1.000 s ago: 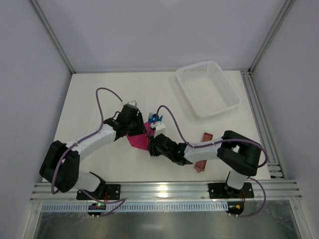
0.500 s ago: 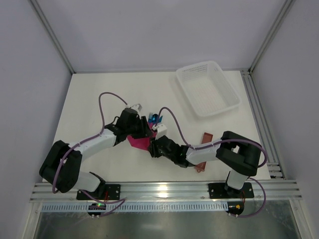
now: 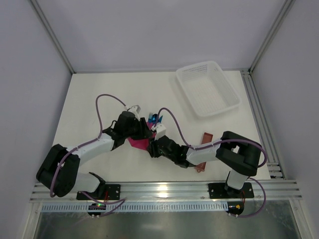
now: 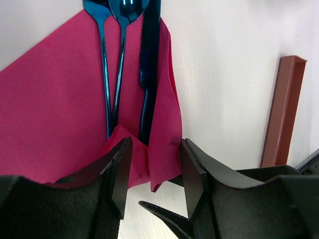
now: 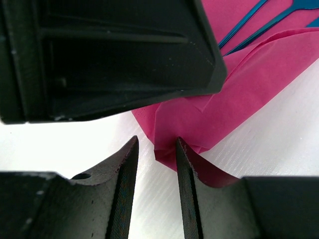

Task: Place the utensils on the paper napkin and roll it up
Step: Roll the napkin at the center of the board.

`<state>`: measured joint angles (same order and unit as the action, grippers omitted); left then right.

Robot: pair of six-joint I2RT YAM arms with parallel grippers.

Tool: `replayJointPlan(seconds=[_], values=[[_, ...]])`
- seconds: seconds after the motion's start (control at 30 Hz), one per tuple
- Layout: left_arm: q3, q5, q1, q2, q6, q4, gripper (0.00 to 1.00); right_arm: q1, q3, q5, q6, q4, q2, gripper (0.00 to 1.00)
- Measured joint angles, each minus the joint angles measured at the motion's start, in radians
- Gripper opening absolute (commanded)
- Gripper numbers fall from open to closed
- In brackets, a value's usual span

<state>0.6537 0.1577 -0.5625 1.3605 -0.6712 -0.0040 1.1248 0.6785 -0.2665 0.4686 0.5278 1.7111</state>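
The magenta paper napkin (image 3: 138, 144) lies at mid-table, between my two grippers. Blue utensils (image 4: 119, 59) rest side by side on it, their heads sticking out past its far edge (image 3: 156, 119). In the left wrist view, a folded-up corner of the napkin (image 4: 159, 149) stands between the fingers of my left gripper (image 4: 154, 172); the jaws are open, with a gap on the left only. My right gripper (image 5: 154, 174) is open at the napkin's near corner (image 5: 172, 154), which touches its right finger (image 5: 185, 184). The left gripper's black body (image 5: 99, 50) hangs just above it.
A white mesh basket (image 3: 207, 89) stands at the back right. A reddish-brown sleeve (image 4: 281, 109) lies on the table right of the napkin, partly under my right arm (image 3: 206, 136). Metal rails run along the near and right edges.
My left gripper has shifted right and a little nearer, over the napkin and closer to the right gripper. Both pairs of jaws have opened slightly. The right arm has barely moved.
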Motion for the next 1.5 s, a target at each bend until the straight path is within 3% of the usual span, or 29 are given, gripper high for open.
replayJointPlan(seconds=[0.43, 0.73, 1.17, 1.27, 1.37, 1.43, 1.5], values=[[-0.081, -0.04, 0.0, -0.063, 0.045, 0.106, 0.48, 0.0, 0.001, 0.0, -0.027, 0.002, 0.0, 0.38], [-0.144, -0.042, 0.0, -0.189, 0.066, 0.168, 0.5, 0.0, 0.02, 0.0, -0.03, 0.002, 0.003, 0.38], [-0.117, -0.042, 0.0, -0.056, 0.081, 0.164, 0.43, 0.0, 0.022, -0.001, -0.029, 0.003, 0.006, 0.38], [-0.101, -0.041, 0.0, -0.036, 0.08, 0.164, 0.36, 0.0, 0.022, -0.001, -0.029, 0.002, 0.006, 0.38], [-0.08, -0.042, 0.0, -0.007, 0.08, 0.164, 0.23, 0.0, 0.022, -0.001, -0.029, 0.002, 0.006, 0.38], [-0.07, -0.044, 0.0, 0.009, 0.08, 0.162, 0.08, 0.0, 0.021, -0.003, -0.027, 0.002, 0.005, 0.38], [-0.06, -0.049, 0.0, 0.019, 0.084, 0.156, 0.03, 0.0, 0.01, -0.005, -0.022, 0.001, -0.005, 0.38]])
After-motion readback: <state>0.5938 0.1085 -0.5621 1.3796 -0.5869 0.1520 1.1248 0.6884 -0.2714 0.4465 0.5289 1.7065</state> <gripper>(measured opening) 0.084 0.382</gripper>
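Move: The napkin's folded right-hand edge, the next thing to be gripped, is right at the left hand's half-open fingertips, about 1 cm ahead and 1 cm lower. The utensils' heads lie some 9 cm ahead of that hand, 3 cm right and 3 cm below; the napkin's near corner is roughly 6 cm behind it, 3 cm below, between the right fingers. From the right hand the folded edge is about 7 cm ahead and level sideways. Up about 3 cm off the folded edge, drifting 1 cm left and tipping its fingers up some 15 degrees, the left hand then sinks back down just past its starting height. It finishes 1.5 cm farther forward, about half the tilt undone, and shuts its fingers to pinch the napkin's edge. The right hand stays by the near corner, fingers still part open. ##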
